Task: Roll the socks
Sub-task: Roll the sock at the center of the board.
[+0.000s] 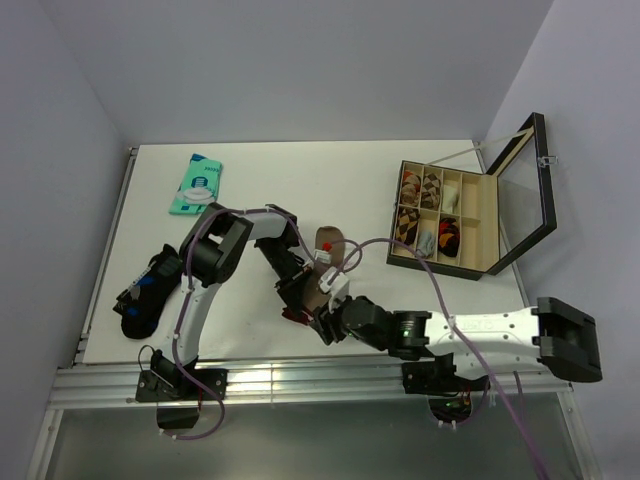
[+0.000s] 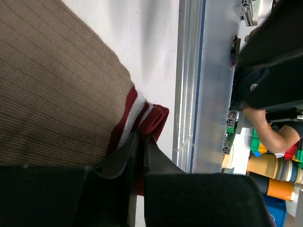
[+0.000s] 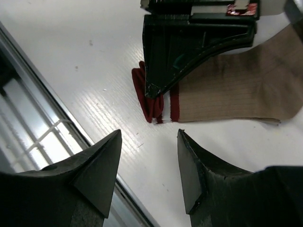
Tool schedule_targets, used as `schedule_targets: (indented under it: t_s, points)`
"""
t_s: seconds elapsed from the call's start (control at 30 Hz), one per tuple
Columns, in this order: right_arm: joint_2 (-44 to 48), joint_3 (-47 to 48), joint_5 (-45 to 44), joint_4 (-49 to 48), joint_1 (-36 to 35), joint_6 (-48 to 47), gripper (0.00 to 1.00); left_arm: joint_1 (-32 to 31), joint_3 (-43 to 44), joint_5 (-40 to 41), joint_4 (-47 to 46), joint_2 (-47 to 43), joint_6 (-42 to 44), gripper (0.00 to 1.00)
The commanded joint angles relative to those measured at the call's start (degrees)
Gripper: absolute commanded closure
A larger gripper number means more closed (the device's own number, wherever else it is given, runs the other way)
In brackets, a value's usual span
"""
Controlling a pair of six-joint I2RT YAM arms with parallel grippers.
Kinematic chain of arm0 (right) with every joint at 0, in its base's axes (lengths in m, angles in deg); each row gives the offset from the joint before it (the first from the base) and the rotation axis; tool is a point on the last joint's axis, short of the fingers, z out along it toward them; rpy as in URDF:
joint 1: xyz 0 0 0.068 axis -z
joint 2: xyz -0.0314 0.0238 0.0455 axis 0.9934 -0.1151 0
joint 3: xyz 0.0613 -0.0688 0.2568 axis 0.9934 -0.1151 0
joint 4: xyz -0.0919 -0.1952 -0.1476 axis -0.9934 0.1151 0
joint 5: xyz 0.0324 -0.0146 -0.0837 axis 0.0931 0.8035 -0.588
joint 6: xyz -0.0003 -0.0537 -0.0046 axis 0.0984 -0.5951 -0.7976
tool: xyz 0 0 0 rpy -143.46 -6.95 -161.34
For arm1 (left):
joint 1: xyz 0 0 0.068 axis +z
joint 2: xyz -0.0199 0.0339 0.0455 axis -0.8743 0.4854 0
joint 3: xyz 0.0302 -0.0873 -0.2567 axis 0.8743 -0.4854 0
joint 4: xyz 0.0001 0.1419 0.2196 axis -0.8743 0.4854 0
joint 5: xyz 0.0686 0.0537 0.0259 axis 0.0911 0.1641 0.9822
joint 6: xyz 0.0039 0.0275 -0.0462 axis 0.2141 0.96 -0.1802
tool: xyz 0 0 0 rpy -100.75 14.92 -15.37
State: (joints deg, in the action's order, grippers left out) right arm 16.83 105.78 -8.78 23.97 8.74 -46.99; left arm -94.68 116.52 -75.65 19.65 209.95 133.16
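Note:
A tan-brown sock (image 1: 330, 243) lies near the table's front middle, its maroon, white-striped cuff (image 3: 147, 104) pointing at the near edge. My left gripper (image 2: 141, 138) is shut on that cuff (image 2: 150, 118), which bunches into a fold between the pinched jaws. The ribbed tan body (image 2: 57, 90) spreads flat behind it. My right gripper (image 3: 149, 142) hovers open just in front of the cuff, over bare table, with nothing between its fingers. In the right wrist view the left gripper's fingers (image 3: 163, 71) come down onto the cuff. The other sock (image 1: 148, 290), dark and patterned, lies at the far left.
A teal flat packet (image 1: 197, 185) lies at the back left. An open black-lidded box (image 1: 470, 215) with compartments holding rolled socks stands at the right. The aluminium rail (image 1: 300, 378) of the near edge runs close under both grippers.

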Motion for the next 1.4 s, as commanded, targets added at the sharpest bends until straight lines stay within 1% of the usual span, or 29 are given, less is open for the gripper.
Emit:
schedule_targets:
  t_s: [0.0,0.13,0.23,0.63,0.83,0.87,1.1,1.13,1.2,1.23,1.27,1.3,1.33,1.37]
  points:
    - [-5.9,3.7,-0.5,-6.9,-0.6,-1.9,0.42,0.1,1.7,-0.7,1.2,0.7,-0.2,1.00]
    - [-13.8,5.8,-0.5,-9.3,-0.7,-3.3,0.42,0.2,1.5,-0.5,1.3,0.6,-0.4,1.00]
    - [-17.3,7.2,-1.7,-9.5,-0.7,-4.3,0.42,0.2,1.2,-0.4,1.3,0.8,-0.4,1.00]
    - [-25.9,9.0,-1.1,-11.7,-0.6,-5.6,0.41,0.2,1.4,-0.5,1.3,0.8,-1.0,1.00]
    - [-29.5,10.0,-3.4,-12.8,-0.6,-6.0,0.44,0.2,1.3,-0.7,1.2,1.1,-1.1,1.00]
    - [-30.3,10.2,-4.9,-12.9,-0.7,-5.9,0.45,0.2,1.3,-0.7,1.1,1.1,-1.1,1.00]
    - [-31.3,8.9,-9.2,-15.8,-0.6,-4.2,0.55,0.1,1.0,-1.0,0.9,1.4,-1.5,1.00]
    - [-31.4,8.7,-9.1,-16.0,-0.7,-3.6,0.60,0.1,0.7,-1.2,0.6,1.4,-1.9,1.00]
    - [-31.9,8.6,-9.1,-16.1,-0.6,-3.0,0.65,0.1,0.2,-1.5,0.3,1.0,-2.0,0.99]
    - [-32.2,8.5,-9.1,-16.2,-0.6,-2.4,0.73,0.1,0.1,-1.7,0.1,0.9,-2.1,0.98]
    - [-32.6,8.5,-9.2,-16.2,-0.6,-2.0,0.76,0.1,-0.1,-1.9,-0.1,0.7,-2.3,0.97]
    - [-32.8,8.4,-9.2,-16.4,-0.5,-1.7,0.79,0.1,-0.3,-2.2,-0.4,0.3,-2.6,0.96]
    - [-33.0,8.3,-9.2,-16.4,-0.4,-0.7,0.84,0.1,-0.8,-2.4,-1.2,0.0,-3.2,0.93]
    - [-32.9,8.1,-9.2,-16.6,-0.3,-0.3,0.87,0.1,-1.1,-2.6,-2.0,-0.5,-3.7,0.90]
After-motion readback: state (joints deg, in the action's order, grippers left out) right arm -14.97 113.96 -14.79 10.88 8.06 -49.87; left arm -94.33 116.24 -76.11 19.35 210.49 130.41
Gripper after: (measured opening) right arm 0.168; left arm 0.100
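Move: Ahead and to the left of the open right hand, about 3 cm out, 4 cm left and 8 cm down, is the sock's maroon cuff, already pinched by the left fingers, so it lies at the left hand's own point. The left fingertips are roughly 4 cm ahead, 5 cm left and 7 cm below the right hand. The brown sock body's middle lies some 14 cm ahead, 3 cm right and 9 cm below it. Sinking about 8 cm and moving some 4 cm left, the right hand tips its fingers about 15 degrees further down towards the maroon cuff, then eases a little forward beside the left fingertips and closes, pinching the cuff. The left hand stays put and keeps its own pinch there. ##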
